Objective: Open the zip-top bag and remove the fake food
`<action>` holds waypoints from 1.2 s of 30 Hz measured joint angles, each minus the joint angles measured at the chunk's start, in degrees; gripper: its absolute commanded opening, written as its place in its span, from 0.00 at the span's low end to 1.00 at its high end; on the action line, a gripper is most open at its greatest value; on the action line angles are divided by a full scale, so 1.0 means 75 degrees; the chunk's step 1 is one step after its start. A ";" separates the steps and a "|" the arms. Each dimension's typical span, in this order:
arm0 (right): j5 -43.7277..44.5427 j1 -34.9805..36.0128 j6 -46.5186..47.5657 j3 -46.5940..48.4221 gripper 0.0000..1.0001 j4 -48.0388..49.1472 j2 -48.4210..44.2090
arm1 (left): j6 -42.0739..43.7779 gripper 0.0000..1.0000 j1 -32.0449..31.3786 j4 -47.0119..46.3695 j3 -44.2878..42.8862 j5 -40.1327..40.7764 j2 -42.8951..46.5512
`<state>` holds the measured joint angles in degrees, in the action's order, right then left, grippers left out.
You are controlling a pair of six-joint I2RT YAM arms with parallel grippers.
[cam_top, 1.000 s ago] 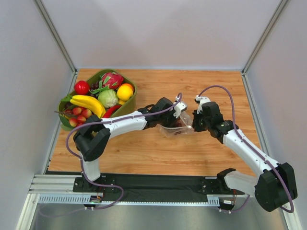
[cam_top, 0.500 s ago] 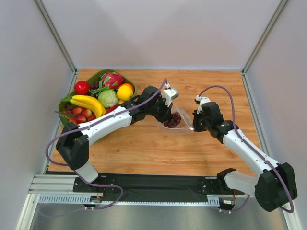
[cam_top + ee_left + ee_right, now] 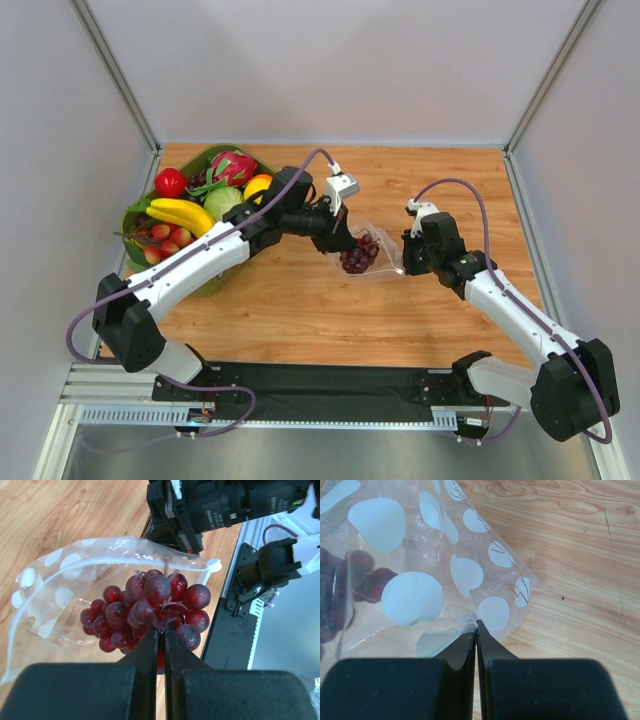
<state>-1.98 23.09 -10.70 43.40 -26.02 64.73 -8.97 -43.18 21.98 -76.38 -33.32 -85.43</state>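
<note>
The zip-top bag (image 3: 382,258), clear with white dots, lies mid-table between the two arms, its mouth open toward the left arm. A dark red grape bunch (image 3: 150,605), the fake food, sits at that open mouth, and my left gripper (image 3: 161,628) is shut on its near side. From above, the grapes (image 3: 357,256) show just beyond my left gripper (image 3: 345,243). My right gripper (image 3: 476,625) is shut on a corner of the bag (image 3: 420,580), pinching the plastic; it holds the bag's right end (image 3: 403,262). The grapes (image 3: 340,590) show dimly through the plastic.
An olive-green bin (image 3: 133,212) stands at the far left, holding a banana (image 3: 180,215), a pink dragon fruit (image 3: 232,165), a green cabbage (image 3: 222,200) and other toy produce. The left arm reaches past its front right side. Grey walls enclose the wooden table (image 3: 450,180).
My left gripper has risen, with the grape bunch in it. The grapes now show at the bag's mouth. The right arm has held still.
</note>
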 measured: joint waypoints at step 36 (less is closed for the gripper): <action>-0.0012 -0.0006 0.0000 -0.0055 0.00 0.0032 0.0259 | -0.1751 0.00 0.5543 -0.0801 -0.1387 -0.1137 0.1784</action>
<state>-2.07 23.05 -10.70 42.98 -25.78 66.67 -22.11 -1.61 15.97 -86.78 -41.85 -72.05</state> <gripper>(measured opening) 0.004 0.018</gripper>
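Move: The grapes already hang from the left fingers at the bag's mouth. The green basket they go to has its middle about 32 cm left of this hand, 12 cm farther out and some 16 cm below. The dragon fruit in it lies about 21 cm ahead and 25 cm left, the lemon 17 ahead and 20 left. The bag's middle is 6 cm ahead, 2 cm right and 19 cm down. From the right hand, the basket is about 42 cm left and 10 cm ahead. Lift the grapes with the left gripper away from the bag, slowly drifting left at first, then speed up in a sweep left, up and forward to high over the basket's near-right side, some 30 cm in all. Keep the pinch shut; turn the wrist about 35 degrees counter-clockwise and let the fingers level out. Hold the right hand in place, still pinching the bag's corner. ##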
